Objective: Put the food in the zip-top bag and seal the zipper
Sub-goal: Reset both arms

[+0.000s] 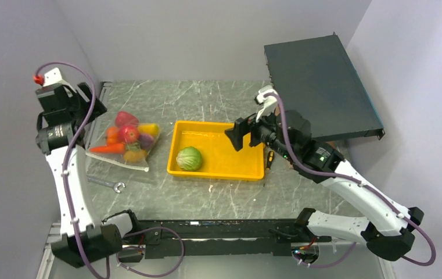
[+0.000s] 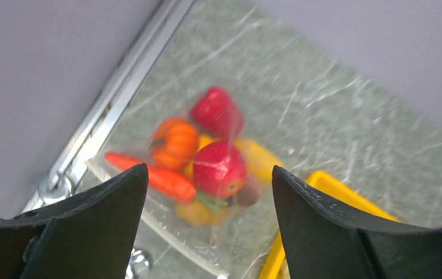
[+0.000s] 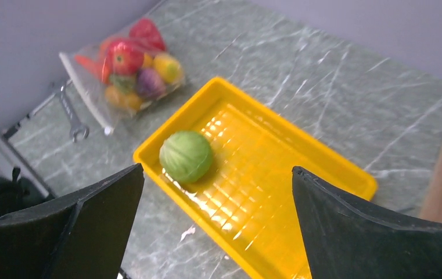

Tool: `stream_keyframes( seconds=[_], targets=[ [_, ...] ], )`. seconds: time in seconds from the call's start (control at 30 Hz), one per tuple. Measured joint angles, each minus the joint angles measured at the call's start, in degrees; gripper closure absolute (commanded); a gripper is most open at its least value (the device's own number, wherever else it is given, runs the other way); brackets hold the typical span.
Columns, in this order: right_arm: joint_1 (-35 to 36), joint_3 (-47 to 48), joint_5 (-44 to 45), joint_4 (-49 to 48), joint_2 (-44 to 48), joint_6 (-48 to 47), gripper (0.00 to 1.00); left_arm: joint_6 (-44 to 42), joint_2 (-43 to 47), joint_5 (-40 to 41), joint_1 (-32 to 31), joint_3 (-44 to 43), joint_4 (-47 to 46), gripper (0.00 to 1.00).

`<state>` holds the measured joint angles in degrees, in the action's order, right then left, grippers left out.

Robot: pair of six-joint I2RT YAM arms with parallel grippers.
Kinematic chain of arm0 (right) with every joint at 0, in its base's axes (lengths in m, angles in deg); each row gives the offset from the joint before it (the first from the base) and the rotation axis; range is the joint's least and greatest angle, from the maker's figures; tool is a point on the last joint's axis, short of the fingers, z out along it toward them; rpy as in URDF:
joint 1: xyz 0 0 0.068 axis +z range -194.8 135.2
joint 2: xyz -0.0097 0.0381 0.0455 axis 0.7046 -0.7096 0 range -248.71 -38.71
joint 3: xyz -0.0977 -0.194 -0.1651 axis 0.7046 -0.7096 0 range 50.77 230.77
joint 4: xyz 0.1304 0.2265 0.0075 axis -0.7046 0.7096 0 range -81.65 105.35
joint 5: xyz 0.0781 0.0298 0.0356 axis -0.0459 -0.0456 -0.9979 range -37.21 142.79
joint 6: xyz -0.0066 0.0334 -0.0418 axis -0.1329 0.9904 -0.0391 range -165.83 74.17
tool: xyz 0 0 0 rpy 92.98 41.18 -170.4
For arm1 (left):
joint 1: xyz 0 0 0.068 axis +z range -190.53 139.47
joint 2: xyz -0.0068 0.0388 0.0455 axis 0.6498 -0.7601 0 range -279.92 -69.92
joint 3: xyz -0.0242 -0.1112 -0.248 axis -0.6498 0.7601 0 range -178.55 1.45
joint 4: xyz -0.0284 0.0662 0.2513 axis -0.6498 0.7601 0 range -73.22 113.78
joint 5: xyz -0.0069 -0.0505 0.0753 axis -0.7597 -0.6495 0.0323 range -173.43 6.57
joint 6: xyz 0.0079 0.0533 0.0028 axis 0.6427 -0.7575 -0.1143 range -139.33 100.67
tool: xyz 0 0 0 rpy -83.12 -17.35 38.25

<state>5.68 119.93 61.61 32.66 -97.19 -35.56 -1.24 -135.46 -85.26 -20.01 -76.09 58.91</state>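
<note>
The clear zip-top bag (image 1: 122,142) lies at the table's left with the food inside: red pepper (image 1: 125,118), tomato (image 2: 219,167), carrot (image 2: 151,174), pumpkin (image 2: 175,141), yellow pepper (image 1: 148,129) and purple onion (image 3: 148,82). Its zipper (image 2: 166,235) runs along the near edge; I cannot tell whether it is pressed shut. A green cabbage (image 1: 189,158) sits in the yellow tray (image 1: 218,173). My left gripper (image 2: 209,174) hangs open above the bag, holding nothing. Above the tray's right part, my right gripper (image 3: 217,168) is open and empty.
A metal wrench (image 1: 107,183) lies on the table just in front of the bag. A large black box (image 1: 320,87) stands tilted at the back right. Grey walls close in the left, back and right sides.
</note>
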Motion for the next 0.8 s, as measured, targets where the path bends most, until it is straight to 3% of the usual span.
stream_keyframes(
  seconds=[0.23, 0.33, 0.4, 0.57, 0.8],
  targets=[
    [-0.04, 8.74, 8.13, 4.35, 3.43, -1.6, 0.0, -0.37, 7.04, -7.23, -4.7, -14.1, 1.22, 0.13],
    [-0.02, 10.4, 12.11, 4.7, 7.48, -2.36, 0.0, -0.46, 7.23, -9.16, -12.92, -19.87, 1.7, 0.01],
    [-0.04, 11.43, 15.04, 4.92, 10.29, -2.75, 0.0, -0.7, 7.41, -10.25, -18.03, -21.27, 1.22, 0.0],
    [-0.04, 14.16, 21.35, 5.81, 15.45, -3.43, 0.0, -0.2, 11.04, -13.79, -28.83, -17.55, -4.37, 0.0],
    [-0.04, 15.45, 26.84, 7.3, 20.24, -3.85, 0.0, 1.27, 20.11, -19.32, -32.11, -7.98, -17.05, 0.0]
  ],
)
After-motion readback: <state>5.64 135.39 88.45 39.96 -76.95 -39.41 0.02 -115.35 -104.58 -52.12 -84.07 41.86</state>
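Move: Below the left hand, the filled zip-top bag lies about 26 cm down, roughly 7 cm ahead and 4 cm to its right; the wrench is some 13 cm back and level sideways, 28 cm below the hand. From the right hand the bag is about 15 cm ahead, 40 cm left and 30 cm down, the yellow tray 11 cm ahead and 6 cm left, the cabbage 6 cm ahead and 16 cm left, both roughly 31 cm lower. Rising clear of the bag, the empty left hand climbs some 22 cm, soon swinging as far to the right and drawing back, its nose tipping up as it turns about 50 degrees clockwise and its fingers open a little more. The right hand, still wide open, moves right and up away from the tray and cabbage, drifting back, turning clockwise, tipping up and rolling its left side higher. ##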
